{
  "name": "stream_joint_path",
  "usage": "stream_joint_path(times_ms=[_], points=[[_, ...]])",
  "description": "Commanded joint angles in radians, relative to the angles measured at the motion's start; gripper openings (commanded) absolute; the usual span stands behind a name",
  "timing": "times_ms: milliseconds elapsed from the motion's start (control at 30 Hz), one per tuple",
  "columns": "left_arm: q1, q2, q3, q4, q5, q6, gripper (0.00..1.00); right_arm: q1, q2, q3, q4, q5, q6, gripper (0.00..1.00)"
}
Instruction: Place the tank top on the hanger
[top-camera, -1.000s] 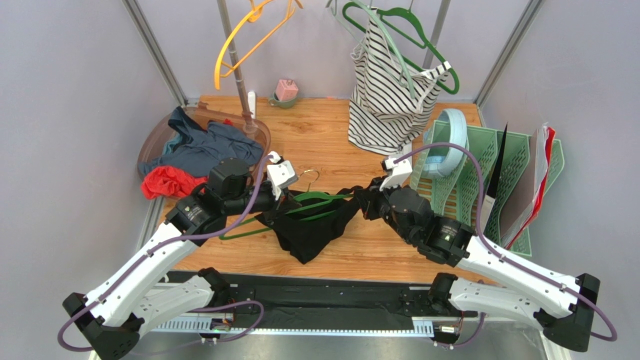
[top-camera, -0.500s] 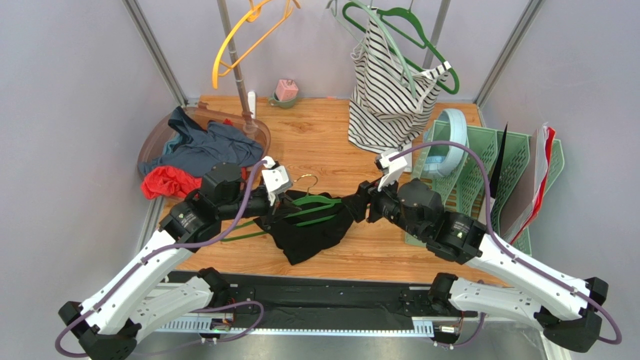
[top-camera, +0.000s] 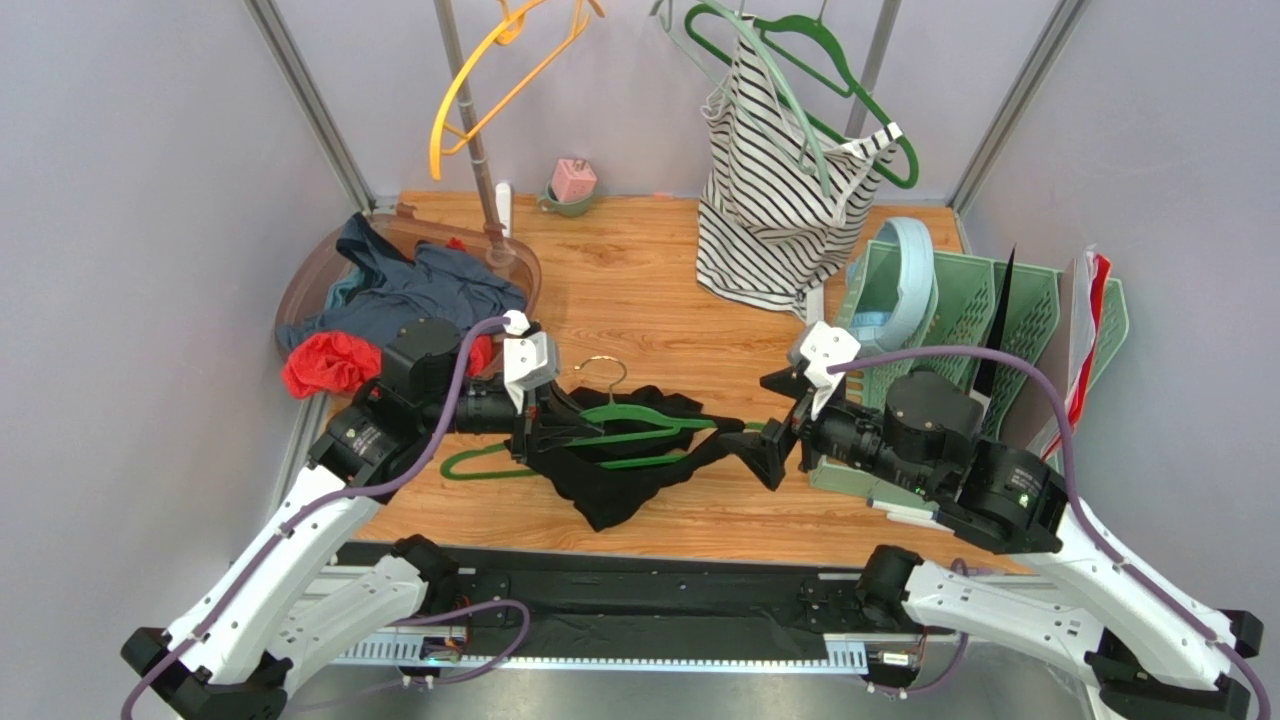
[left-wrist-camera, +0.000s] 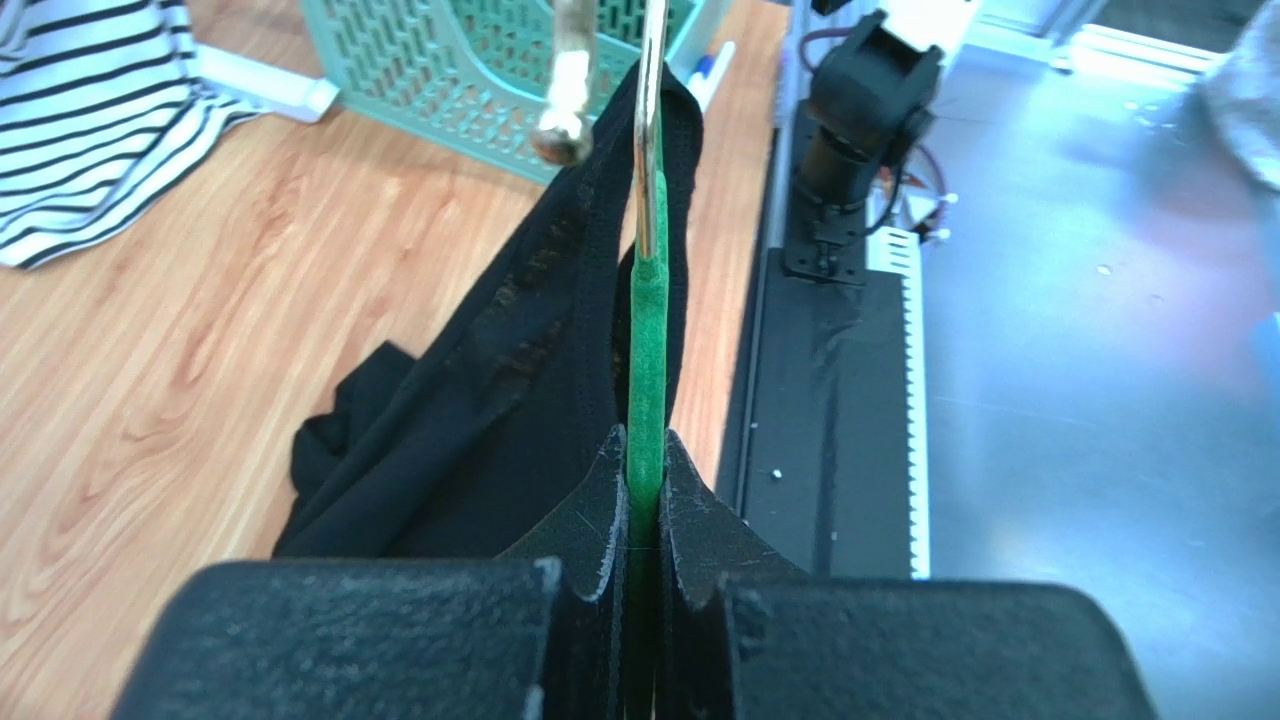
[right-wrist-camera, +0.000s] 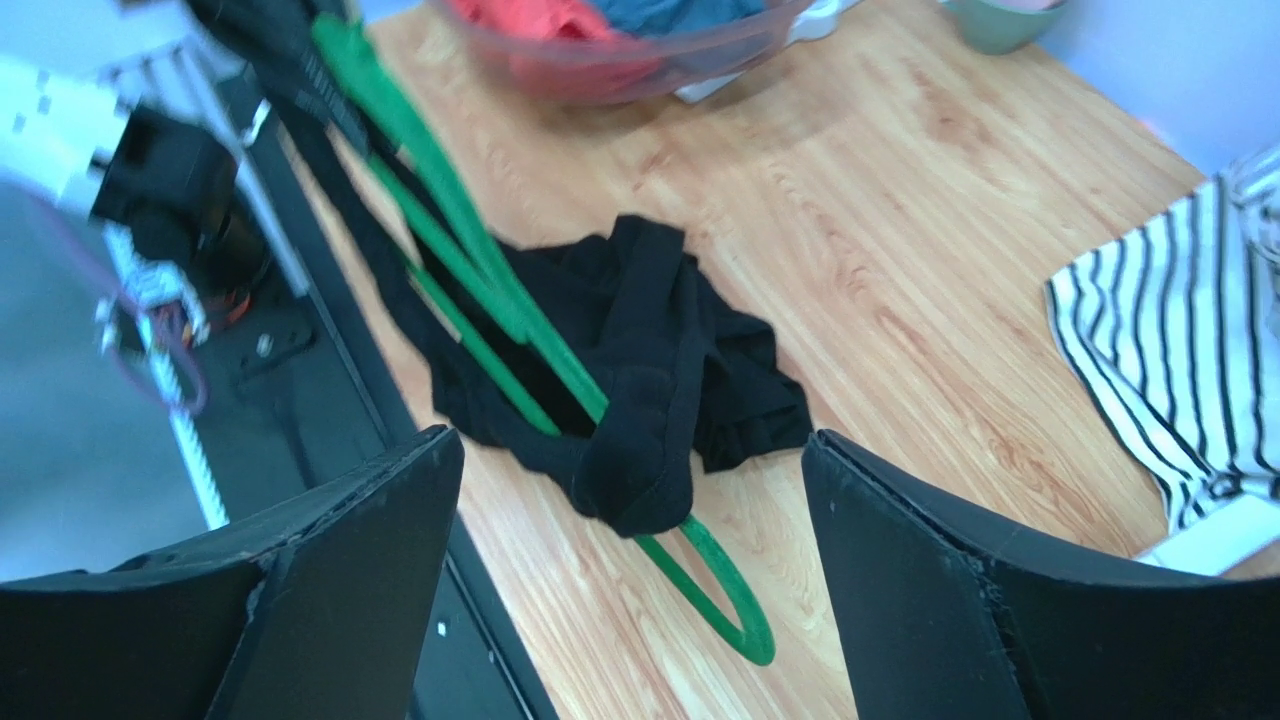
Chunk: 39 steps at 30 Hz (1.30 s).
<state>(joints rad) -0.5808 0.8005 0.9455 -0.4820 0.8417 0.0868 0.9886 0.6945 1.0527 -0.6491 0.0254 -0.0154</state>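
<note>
The dark green hanger (top-camera: 639, 416) lies low across the table's near middle, and my left gripper (top-camera: 541, 413) is shut on its bar near the hook. In the left wrist view the green bar (left-wrist-camera: 648, 345) runs straight out from between the closed jaws. The black tank top (top-camera: 609, 483) hangs bunched over the hanger, its fabric (right-wrist-camera: 661, 345) lapped over the arm near the hanger's rounded end (right-wrist-camera: 721, 593). My right gripper (top-camera: 769, 443) stands open just right of that end, touching nothing, with its fingers (right-wrist-camera: 346, 585) wide on either side of the strap in the right wrist view.
A striped top (top-camera: 774, 180) hangs on hangers at the back right, and a yellow hanger (top-camera: 481, 75) hangs on the pole. A clear bowl (top-camera: 323, 263) of clothes sits at the left. Mint racks (top-camera: 962, 330) stand at the right, and a small cup (top-camera: 571, 183) is at the back.
My right gripper has opened, let go of the tank top and drawn back to the right. The left gripper has shifted slightly left with the hanger.
</note>
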Motion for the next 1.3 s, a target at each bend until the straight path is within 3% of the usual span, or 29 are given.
stream_joint_path(times_ms=[0,400,533,700,800,933,1033,1067,1100,1233,1267], points=[[0.030,-0.001,0.055,0.046,0.181,0.007,0.00,-0.024,0.042,0.038,-0.107,-0.226,-0.138,0.88],[0.050,0.012,0.093,-0.043,0.247,0.067,0.00,-0.074,0.143,0.046,-0.145,-0.360,-0.162,0.83],[0.056,0.014,0.104,-0.067,0.243,0.094,0.00,-0.074,0.152,0.041,-0.152,-0.393,-0.156,0.60],[0.059,0.016,0.105,-0.075,0.247,0.102,0.00,-0.073,0.157,0.041,-0.153,-0.429,-0.146,0.42],[0.059,0.019,0.107,-0.075,0.243,0.102,0.00,-0.073,0.163,0.041,-0.147,-0.409,-0.136,0.03],[0.059,0.026,0.107,-0.081,0.221,0.102,0.00,-0.074,0.151,0.030,-0.120,-0.397,-0.132,0.00],[0.059,0.035,0.111,-0.078,0.175,0.085,0.20,-0.073,0.139,0.023,-0.104,-0.389,-0.124,0.00],[0.059,0.037,0.113,-0.078,0.142,0.080,0.41,-0.074,0.137,0.021,-0.104,-0.383,-0.123,0.00],[0.059,0.036,0.111,-0.067,0.125,0.068,0.50,-0.073,0.129,0.018,-0.103,-0.372,-0.118,0.00],[0.059,0.043,0.108,-0.049,0.053,0.044,0.73,-0.073,0.129,0.009,-0.098,-0.352,-0.110,0.00],[0.059,0.045,0.110,-0.047,0.013,0.039,0.86,-0.073,0.131,0.010,-0.101,-0.345,-0.107,0.00]])
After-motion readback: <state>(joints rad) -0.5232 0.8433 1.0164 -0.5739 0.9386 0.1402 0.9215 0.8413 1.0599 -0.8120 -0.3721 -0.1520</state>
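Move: The right hand, empty and open, has the tank top's strap bunch, looped over the right end of the green hanger, about 4 cm to its left, 1 cm ahead and some 6 cm lower. From this hand the hanger's hook stands about 18 cm left and 7 cm ahead, the tank top's body lies roughly 17 cm left, 4 cm back and 15 cm lower, and the green basket some 25 cm right and 5 cm ahead. The left hand still pinches the hanger; the strap bunch is about 17 cm to its right, level fore and aft, 3 cm lower. The right hand sinks about 6 cm with its fingers open, drawing back some 4 cm and easing a little left while it turns counter-clockwise about 20 degrees and tips down, then closes to pinch the strap bunch and the hanger's right arm together. Meanwhile the left hand, still gripping the hanger near its hook, draws it back about 2 cm and slightly up with a small clockwise turn, holds it there until the right fingers have shut, then opens wide to let go of the hanger as it comes forward again by the same 2 cm. ##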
